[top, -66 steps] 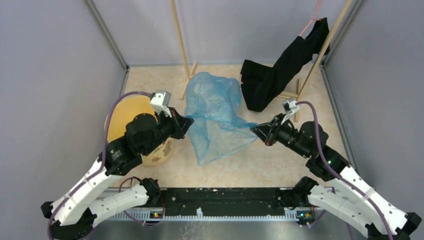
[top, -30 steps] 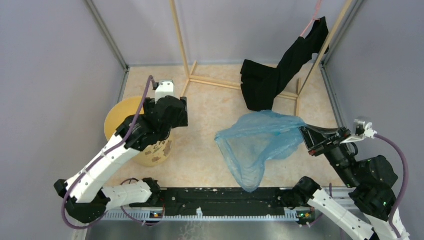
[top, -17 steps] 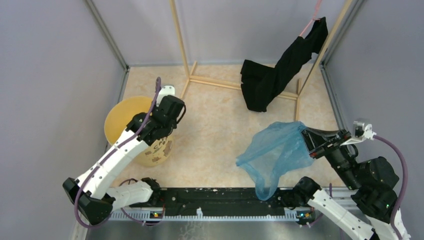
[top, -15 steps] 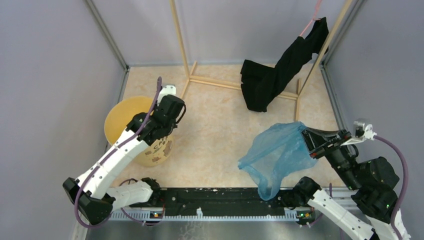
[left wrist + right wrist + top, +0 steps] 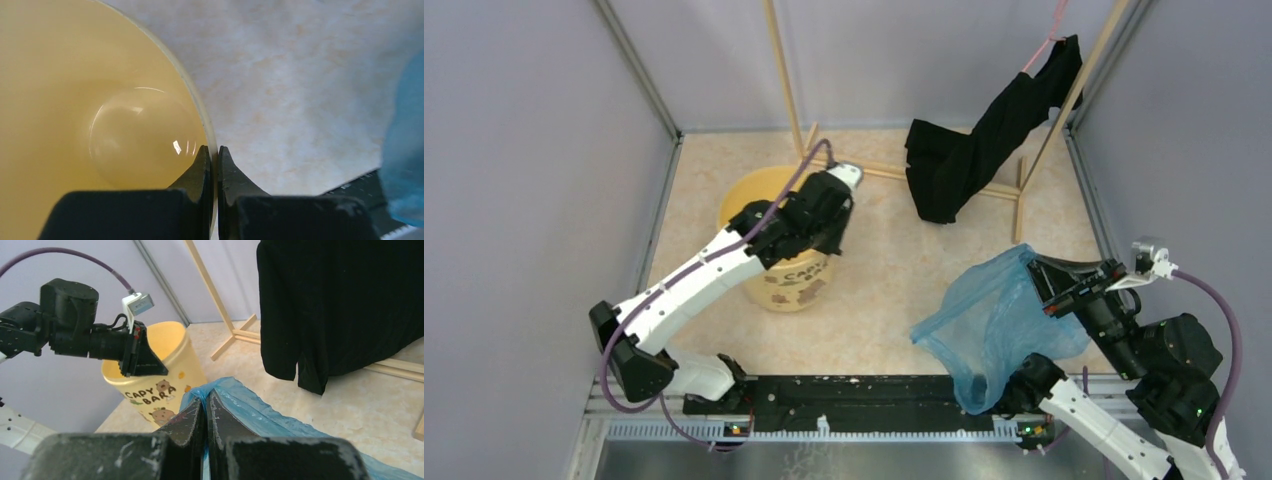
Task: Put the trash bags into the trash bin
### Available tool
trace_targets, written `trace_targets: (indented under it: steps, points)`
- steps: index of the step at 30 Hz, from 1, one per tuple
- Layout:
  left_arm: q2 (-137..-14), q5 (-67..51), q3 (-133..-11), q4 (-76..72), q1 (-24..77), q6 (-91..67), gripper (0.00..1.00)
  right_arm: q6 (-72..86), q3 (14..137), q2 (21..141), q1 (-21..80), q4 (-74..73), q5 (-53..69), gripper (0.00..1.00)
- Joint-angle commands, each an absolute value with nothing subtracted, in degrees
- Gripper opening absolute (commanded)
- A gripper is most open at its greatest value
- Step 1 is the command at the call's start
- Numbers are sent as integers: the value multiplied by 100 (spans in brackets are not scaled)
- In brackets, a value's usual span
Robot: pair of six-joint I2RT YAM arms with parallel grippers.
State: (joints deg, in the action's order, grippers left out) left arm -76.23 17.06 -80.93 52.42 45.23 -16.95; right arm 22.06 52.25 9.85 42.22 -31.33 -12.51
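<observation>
The trash bin (image 5: 792, 287), a round yellow tub with dark lettering, stands left of the table's middle. My left gripper (image 5: 829, 243) is shut on its right rim. In the left wrist view the jaws (image 5: 214, 156) pinch the thin rim, and the yellow inside of the trash bin (image 5: 75, 100) shows empty. At the right, my right gripper (image 5: 1032, 263) is shut on the top edge of the trash bags (image 5: 992, 322), one wrinkly light-blue film bag that hangs down to the near edge. The right wrist view shows the gripper (image 5: 206, 399) closed on the bag (image 5: 265, 416), with the bin (image 5: 152, 390) beyond.
A black garment (image 5: 969, 145) hangs from a wooden rack (image 5: 786, 80) at the back right, its wooden feet on the floor. Grey walls close in both sides and the back. The black rail (image 5: 864, 395) with the arm bases runs along the near edge.
My left gripper has shut on the bin's rim and pulled the bin from the left wall toward the middle. The bag hangs under my right gripper, which has moved up and to the right.
</observation>
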Motion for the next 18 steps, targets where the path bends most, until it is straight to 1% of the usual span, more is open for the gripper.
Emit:
trace_targets:
  steps: [1, 5, 10, 11, 12, 14, 15, 18]
  points:
    - [-8006, 1373, -8847, 4825, 5478, -1722, 0, 2276, 5312, 1083, 4244, -2962, -1213, 0]
    - [-8334, 1370, -8782, 4606, 5769, -1839, 0, 2279, 5390, 1133, 4239, -2999, -1243, 0]
    - [-8260, 1196, -8293, 4041, 5955, -1938, 0, 2224, 5451, 1184, 4237, -3063, -1315, 0]
    - [-8234, 1125, -8239, 4013, 5959, -1942, 10, 2217, 5429, 1187, 4244, -3048, -1318, 0]
    - [-8210, 1054, -8224, 4013, 5964, -1931, 23, 2218, 5404, 1199, 4245, -3016, -1325, 0]
    - [-8117, 899, -8260, 4081, 5968, -1877, 36, 2221, 5362, 1247, 4241, -2967, -1304, 0]
    - [-8007, 874, -8270, 4117, 5974, -1842, 44, 2222, 5345, 1282, 4237, -2935, -1284, 0]
    - [-7497, 1032, -8302, 4208, 5967, -1727, 73, 2174, 5364, 1403, 4244, -2881, -1246, 0]
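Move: The left hand has the bin's rim pinched; the bin's middle is about 11 cm to its left, 5 cm ahead and 12 cm below. The blue trash bag, the side this hand draws the bin towards, is some 29 cm to its right, 17 cm back and about level in height; the black cloth is roughly 28 cm right, 22 cm ahead and 5 cm above. From the right hand, still holding the bag, the bin is about 45 cm left, 17 cm ahead and 25 cm below. Rightward and somewhat back, quickly at first and then easing off, the left hand drags the bin by its pinched rim about 11 cm towards the blue bag, turning nearly 20 degrees clockwise. Near the stop its fingers open to over half and let go, staying astride the rim. The right hand keeps its grip on the bag. ##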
